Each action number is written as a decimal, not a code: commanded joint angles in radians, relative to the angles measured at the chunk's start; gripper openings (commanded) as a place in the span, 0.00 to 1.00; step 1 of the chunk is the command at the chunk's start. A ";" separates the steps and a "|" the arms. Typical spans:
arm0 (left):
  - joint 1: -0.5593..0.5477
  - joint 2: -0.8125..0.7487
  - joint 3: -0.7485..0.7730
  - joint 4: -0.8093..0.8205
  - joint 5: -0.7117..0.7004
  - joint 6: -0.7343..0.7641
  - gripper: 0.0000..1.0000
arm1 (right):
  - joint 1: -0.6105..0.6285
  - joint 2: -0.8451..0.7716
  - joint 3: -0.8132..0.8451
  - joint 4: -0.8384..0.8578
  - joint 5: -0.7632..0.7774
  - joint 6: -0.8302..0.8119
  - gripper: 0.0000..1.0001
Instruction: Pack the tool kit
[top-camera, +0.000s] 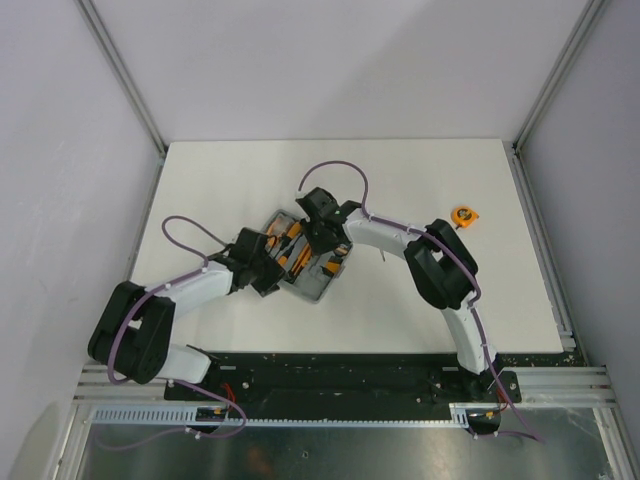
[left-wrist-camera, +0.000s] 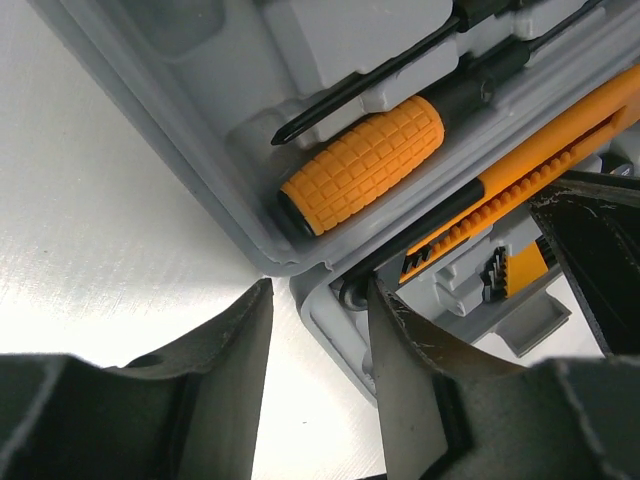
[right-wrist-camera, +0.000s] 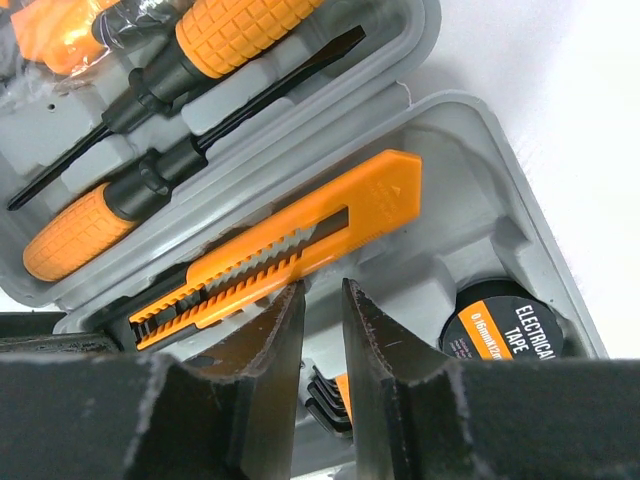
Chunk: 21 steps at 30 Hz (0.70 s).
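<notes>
The grey tool kit case (top-camera: 318, 285) lies open mid-table with both grippers at it. My left gripper (top-camera: 262, 266) is open at the case's left corner. In the left wrist view its jaws (left-wrist-camera: 318, 292) straddle the case rim (left-wrist-camera: 325, 318), one finger on the table and the other inside the rim. An orange-handled screwdriver (left-wrist-camera: 365, 165) and the orange knife (left-wrist-camera: 520, 170) lie in their slots. My right gripper (top-camera: 322, 236) hovers over the case's other half. Its jaws (right-wrist-camera: 323, 290) stand narrowly open and hold nothing, with the tips at the edge of the knife (right-wrist-camera: 290, 250). An orange tape measure (top-camera: 464, 215) sits alone on the table at the right.
Two screwdrivers (right-wrist-camera: 80, 235) lie in the lid half. A roll of black electrical tape (right-wrist-camera: 510, 330) and a set of hex keys (right-wrist-camera: 325, 400) sit in moulded slots near the right fingers. Frame posts and side walls ring the white table (top-camera: 400, 180).
</notes>
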 joint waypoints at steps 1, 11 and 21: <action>-0.003 0.051 -0.030 -0.095 -0.033 0.057 0.47 | 0.016 0.014 0.007 0.016 0.012 0.008 0.29; -0.001 0.027 -0.028 -0.095 -0.051 0.063 0.48 | 0.021 -0.138 -0.001 0.099 -0.005 -0.008 0.32; 0.000 0.034 -0.028 -0.096 -0.053 0.065 0.48 | 0.037 -0.067 0.020 0.085 -0.035 -0.011 0.25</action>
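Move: Just to the right hand's left, about 3 cm off and 1 cm nearer the base, lies the middle of the orange utility knife, roughly at fingertip height. The electrical tape is some 6 cm to its right and 1 cm ahead; the hex keys are 4 cm back and 3 cm right, the nearer screwdriver 6 cm left and 2 cm ahead. From the left hand, the knife's middle is about 6 cm ahead and 5 cm right. Rising off the tool case beside the knife, the right hand goes up about 5 cm, drifting some 2.5 cm left over the knife, its fingertips swinging left by under 10 degrees and staying nearly shut. The left hand stays put, fingers half open astride the case's near corner by the knife's tail. ##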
